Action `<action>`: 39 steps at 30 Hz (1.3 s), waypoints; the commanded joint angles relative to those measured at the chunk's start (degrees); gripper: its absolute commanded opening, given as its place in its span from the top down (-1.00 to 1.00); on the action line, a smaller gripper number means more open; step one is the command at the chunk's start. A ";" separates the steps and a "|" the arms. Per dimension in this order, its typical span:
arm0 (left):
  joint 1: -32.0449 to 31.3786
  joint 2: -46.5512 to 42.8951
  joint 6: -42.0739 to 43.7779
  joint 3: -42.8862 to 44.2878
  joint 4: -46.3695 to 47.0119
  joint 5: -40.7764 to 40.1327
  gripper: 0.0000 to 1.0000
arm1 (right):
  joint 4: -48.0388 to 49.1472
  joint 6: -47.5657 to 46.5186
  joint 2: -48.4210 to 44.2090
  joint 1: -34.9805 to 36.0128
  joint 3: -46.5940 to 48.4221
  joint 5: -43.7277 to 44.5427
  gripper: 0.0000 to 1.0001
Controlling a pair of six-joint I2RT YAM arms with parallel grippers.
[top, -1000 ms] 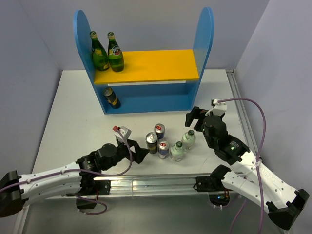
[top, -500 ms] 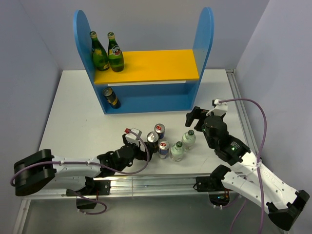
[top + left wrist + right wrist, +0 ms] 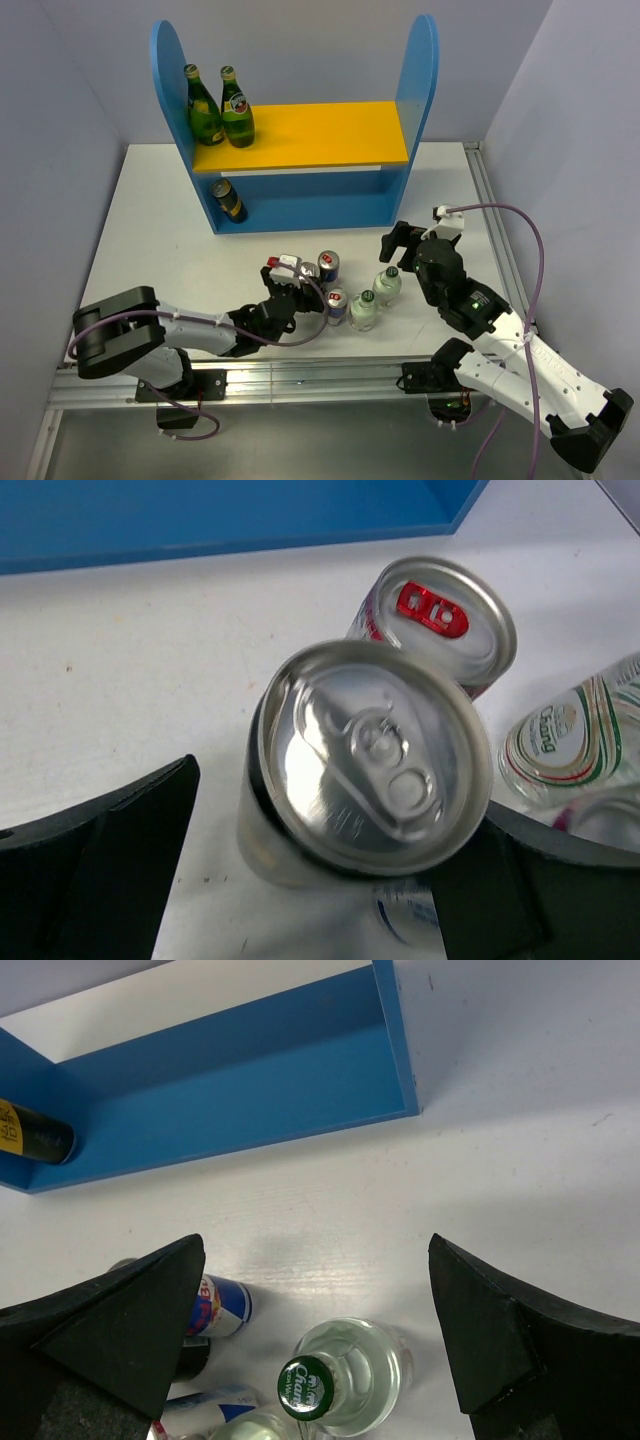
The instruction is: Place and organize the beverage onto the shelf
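The shelf (image 3: 330,135) stands at the back of the table, with one dark can (image 3: 228,200) on its lower level. Near the front stand a black-gold can (image 3: 370,760), two blue-and-silver cans (image 3: 328,266) (image 3: 336,300) and two clear bottles (image 3: 387,285) (image 3: 364,310). My left gripper (image 3: 303,283) is open around the black-gold can; the left finger (image 3: 100,860) stands apart from it, while the right finger (image 3: 500,880) is at its side. My right gripper (image 3: 402,240) hangs open above the rear clear bottle (image 3: 340,1380), holding nothing.
Two tall green bottles (image 3: 220,108) stand on the left end of the yellow upper board. The red-tabbed can (image 3: 440,610) and a clear bottle (image 3: 570,745) crowd close behind and right of the black-gold can. Walls close in the table's back and sides.
My left arm has reached right and forward into the cluster, bringing its fingers around the black-gold can, and the jaws have narrowed a little. The right arm has not moved.
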 commanded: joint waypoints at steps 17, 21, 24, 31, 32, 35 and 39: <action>-0.14 6.71 3.26 7.86 4.10 -8.99 0.94 | 1.81 0.34 0.52 0.26 -0.25 1.49 -1.00; -0.14 2.94 1.41 7.60 -2.40 -12.07 0.99 | 1.98 0.43 0.35 0.35 -0.51 1.49 -1.00; -0.14 -0.76 1.66 7.42 -7.24 -15.67 0.99 | 1.89 0.43 0.17 0.26 -0.51 1.58 -1.00; 7.04 -7.45 6.58 6.72 -8.74 -12.26 0.99 | 2.51 0.43 0.43 0.26 -0.86 1.32 -1.00; 8.64 -7.62 7.89 6.89 -8.04 -10.95 0.99 | 2.68 0.52 0.35 0.26 -0.95 1.23 -1.00; 15.40 -5.27 10.18 8.38 -4.88 -7.95 0.99 | 3.12 0.61 0.35 0.26 -1.30 0.97 -1.00; 25.14 0.45 11.51 11.37 0.56 -3.04 0.99 | 2.69 0.69 0.26 0.26 -0.77 0.62 -1.00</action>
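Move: The black can stands between the left hand's open fingers, about 2 cm ahead, 2 cm right and 3 cm below. From that hand, the rear Red Bull can is roughly 8 cm ahead and 6 cm right, the front Red Bull can 1 cm back and 8 cm right. From the idle right hand, the black can is about 20 cm left, 2 cm back and 15 cm below. Left hand edges forward-right, pinches the black can, lifts and carries it about 15 cm left-forward towards the shelf. ##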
